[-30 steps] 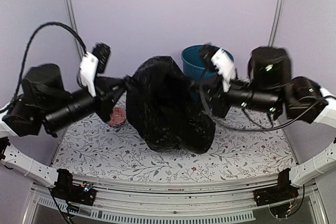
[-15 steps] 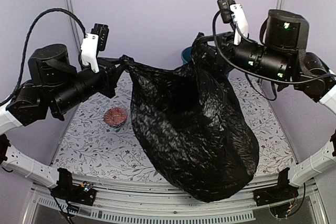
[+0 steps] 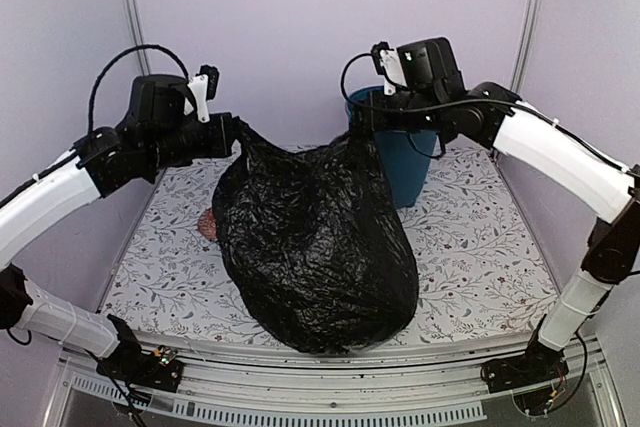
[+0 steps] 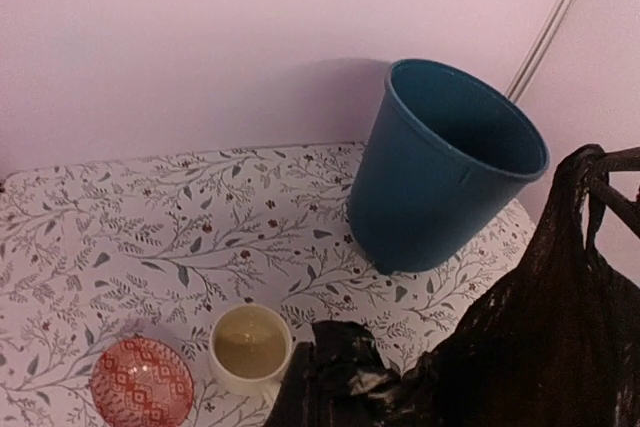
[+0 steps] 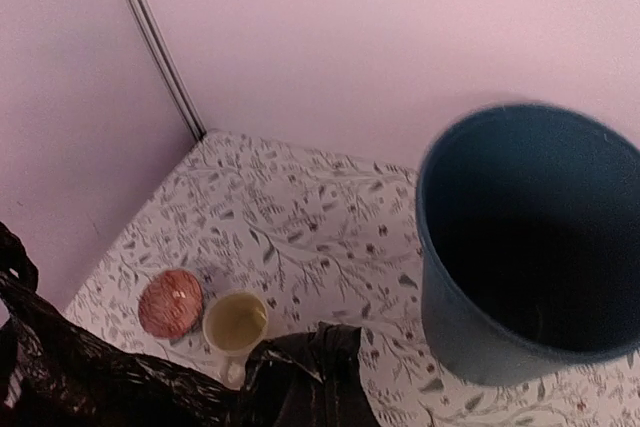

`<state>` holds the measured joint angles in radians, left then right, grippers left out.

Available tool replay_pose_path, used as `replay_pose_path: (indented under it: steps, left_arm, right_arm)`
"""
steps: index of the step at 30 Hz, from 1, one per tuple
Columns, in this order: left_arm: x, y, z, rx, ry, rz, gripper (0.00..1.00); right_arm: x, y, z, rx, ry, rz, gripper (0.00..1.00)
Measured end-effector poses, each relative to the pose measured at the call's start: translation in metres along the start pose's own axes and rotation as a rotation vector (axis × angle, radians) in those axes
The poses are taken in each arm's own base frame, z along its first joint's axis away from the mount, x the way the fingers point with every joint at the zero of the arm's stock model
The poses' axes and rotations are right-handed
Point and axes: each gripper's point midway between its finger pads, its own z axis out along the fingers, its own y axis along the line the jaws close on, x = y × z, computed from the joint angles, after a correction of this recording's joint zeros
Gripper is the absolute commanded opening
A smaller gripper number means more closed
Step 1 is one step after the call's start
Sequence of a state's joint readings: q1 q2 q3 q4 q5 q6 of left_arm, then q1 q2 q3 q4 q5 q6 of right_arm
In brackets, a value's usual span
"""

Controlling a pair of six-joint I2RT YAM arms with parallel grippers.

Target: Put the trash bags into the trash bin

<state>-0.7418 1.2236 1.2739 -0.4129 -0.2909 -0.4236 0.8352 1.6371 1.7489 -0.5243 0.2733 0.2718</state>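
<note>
The black trash bag (image 3: 315,242) hangs stretched between both grippers, and its bulging bottom reaches down to the floral table near the front edge. My left gripper (image 3: 236,135) is shut on the bag's left top corner. My right gripper (image 3: 366,119) is shut on the right top corner, just in front of the teal trash bin (image 3: 405,162). The bin stands upright at the back right, partly hidden by the bag. In the left wrist view the bin (image 4: 440,177) is ahead and bunched bag plastic (image 4: 350,372) hides the fingers. The right wrist view shows the bin's open mouth (image 5: 535,237) and the bag (image 5: 305,377).
A cream mug (image 4: 250,347) and a small red patterned bowl (image 4: 140,382) sit on the table left of the bag; only the bowl's edge (image 3: 207,225) shows from above. Purple walls with metal posts close in the back and sides.
Both arms have stretched toward the back of the table, carrying the bag away from the camera and lower. The bin, covered half a second ago, shows again behind the right gripper.
</note>
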Motion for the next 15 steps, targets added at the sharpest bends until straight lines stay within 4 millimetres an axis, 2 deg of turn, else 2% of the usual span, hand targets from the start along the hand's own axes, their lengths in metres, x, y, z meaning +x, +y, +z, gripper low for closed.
replay_pose_path:
  steps: [1, 3, 5, 6, 8, 10, 11, 12, 13, 14, 15]
  left_arm:
    - [-0.015, 0.001, 0.002, -0.006, -0.019, 0.005, 0.0]
    - [-0.066, -0.008, -0.007, 0.007, -0.11, 0.022, 0.0]
    - [-0.129, -0.023, -0.033, 0.047, -0.249, 0.035, 0.0]
    - [-0.163, -0.032, -0.055, 0.081, -0.334, 0.04, 0.0]
    - [-0.218, -0.048, -0.106, 0.163, -0.491, 0.053, 0.0]
    - [-0.263, -0.065, -0.169, 0.274, -0.664, 0.083, 0.0]
    - [-0.277, -0.072, -0.2, 0.331, -0.74, 0.102, 0.0]
    - [-0.285, -0.078, -0.225, 0.379, -0.796, 0.12, 0.0]
    - [-0.286, -0.081, -0.24, 0.41, -0.825, 0.137, 0.0]
    - [-0.284, -0.082, -0.257, 0.436, -0.854, 0.16, 0.0]
    - [-0.279, -0.08, -0.263, 0.441, -0.861, 0.174, 0.0]
  right_arm:
    - [-0.017, 0.008, 0.008, -0.014, -0.022, -0.003, 0.01]
    - [-0.06, 0.023, 0.007, -0.052, -0.098, -0.005, 0.01]
    - [-0.117, 0.039, -0.017, -0.108, -0.232, 0.0, 0.01]
    - [-0.142, 0.045, -0.037, -0.135, -0.3, 0.001, 0.01]
    - [-0.193, 0.057, -0.096, -0.204, -0.473, -0.005, 0.01]
    - [-0.22, 0.074, -0.162, -0.28, -0.618, -0.045, 0.01]
    - [-0.23, 0.074, -0.197, -0.291, -0.699, -0.085, 0.01]
    - [-0.228, 0.094, -0.229, -0.356, -0.74, -0.117, 0.01]
    - [-0.228, 0.102, -0.26, -0.39, -0.796, -0.151, 0.01]
    - [-0.225, 0.11, -0.281, -0.42, -0.837, -0.187, 0.01]
    - [-0.218, 0.111, -0.29, -0.419, -0.856, -0.222, 0.01]
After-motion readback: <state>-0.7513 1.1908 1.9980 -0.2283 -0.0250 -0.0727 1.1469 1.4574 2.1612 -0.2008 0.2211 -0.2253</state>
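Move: Both hands already pinch the trash bag's rim. From the left hand the trash bin stands about 20 cm ahead and 25 cm to the right, its middle some 20 cm lower. The mug is roughly 6 cm ahead, 2 cm right and 30 cm below that hand; the red bowl is about 7 cm ahead, 9 cm left and 33 cm below. From the right hand the bin lies around 16 cm ahead, 9 cm right and 22 cm below. Upward in one fast fling: both hands sweep the bag up some 35 cm, easing slightly forward at first, then swinging back towards the bases and away from the bin, the right hand farther back than the left. Both wrists tip their fingers upward by about 50 degrees, and the shut fingers keep their pinch on the rim. ##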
